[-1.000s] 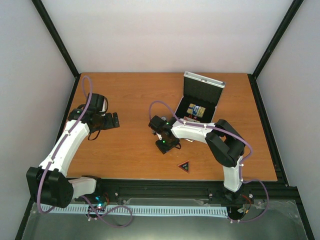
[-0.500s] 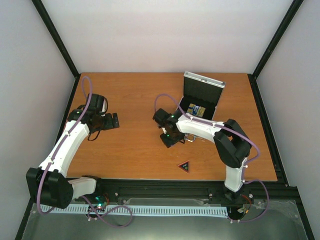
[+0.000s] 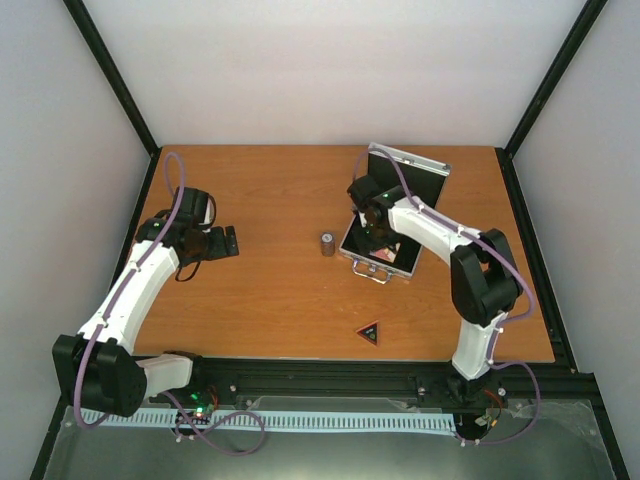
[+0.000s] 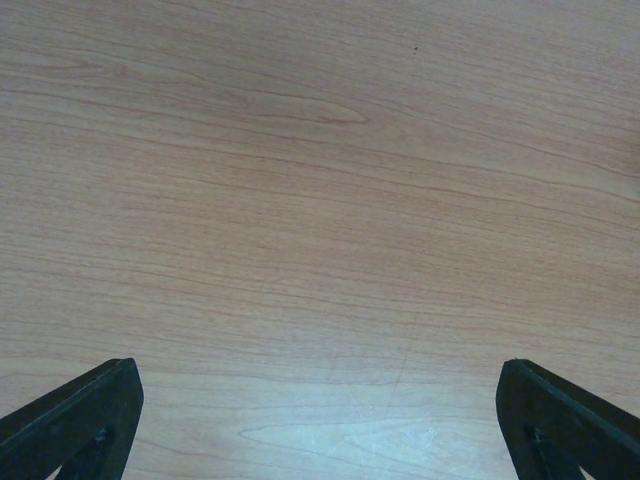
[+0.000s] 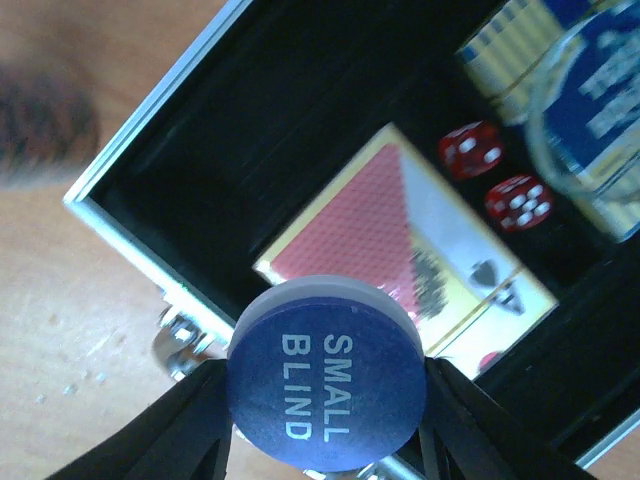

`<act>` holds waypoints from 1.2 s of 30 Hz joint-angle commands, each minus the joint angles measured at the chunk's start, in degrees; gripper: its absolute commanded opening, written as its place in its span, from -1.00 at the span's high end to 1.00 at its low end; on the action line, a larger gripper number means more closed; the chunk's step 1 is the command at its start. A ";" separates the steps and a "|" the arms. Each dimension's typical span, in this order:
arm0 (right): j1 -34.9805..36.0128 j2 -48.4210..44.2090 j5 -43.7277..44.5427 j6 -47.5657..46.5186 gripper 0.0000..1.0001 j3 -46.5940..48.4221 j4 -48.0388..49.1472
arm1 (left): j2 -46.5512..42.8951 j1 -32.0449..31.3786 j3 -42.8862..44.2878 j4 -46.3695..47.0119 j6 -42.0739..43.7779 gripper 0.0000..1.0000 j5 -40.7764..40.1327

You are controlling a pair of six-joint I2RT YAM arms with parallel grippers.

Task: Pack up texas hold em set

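The silver case [image 3: 382, 267] lies open at the back right, lid [image 3: 410, 178] up. My right gripper [image 3: 372, 226] hovers over it, shut on the blue chip [image 5: 325, 375] marked SMALL BLIND. Below the chip, in the black lining, lie the red deck [image 5: 385, 225], two red dice [image 5: 470, 148], the blue-gold deck [image 5: 520, 50] and a clear disc [image 5: 548, 125]. The dark cylinder [image 3: 327, 243] stands on the table left of the case. The black triangle [image 3: 370, 334] lies near the front edge. My left gripper [image 3: 228, 242] is open over bare wood [image 4: 320, 200] at the left.
The case's metal rim [image 5: 150, 115] and front latch [image 5: 180, 335] sit just under the chip's near side. Black frame posts run along the table's sides, and white walls close it in.
My right arm has swung from the table's middle back and right to above the open case, carrying the chip. The cylinder now shows where the arm was. The left arm is still.
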 commanded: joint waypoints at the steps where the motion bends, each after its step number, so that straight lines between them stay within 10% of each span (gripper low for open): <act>1: -3.18 3.53 1.43 -2.86 0.27 3.21 2.13 | 0.89 -0.22 0.71 -0.31 1.12 -0.99 -0.71; 22: -7.61 14.08 0.50 -3.91 0.30 8.06 6.09 | 3.47 -0.25 0.94 0.26 1.29 -1.00 -1.20; 36: -7.59 11.31 2.46 -2.51 -0.52 6.54 6.20 | 3.90 -0.26 1.13 0.55 2.30 -1.00 -0.84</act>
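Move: The right hand, gripping the blue SMALL BLIND button above the front of the case, has the two red dice, where the button is headed, about 9 cm ahead, 4 cm to its right and 5 cm lower. Nearer, the red card pack lies some 4 cm ahead and 3 cm right of the hand; the blue card pack is about 13 cm ahead and 6 cm right. From the open left hand the dice are roughly 45 cm right, 13 cm ahead and 13 cm below. The right hand carries the held button forward into the case over the red card pack towards the dice, about 7 cm in all and some 3 cm to the right, sinking about 4 cm early on and then easing level over the last couple of centimetres forward. There it halts with the wrist barely turned and spreads its fingers from half to about three quarters open, letting go of the button, while the empty left hand sinks about 2 cm over bare table. ##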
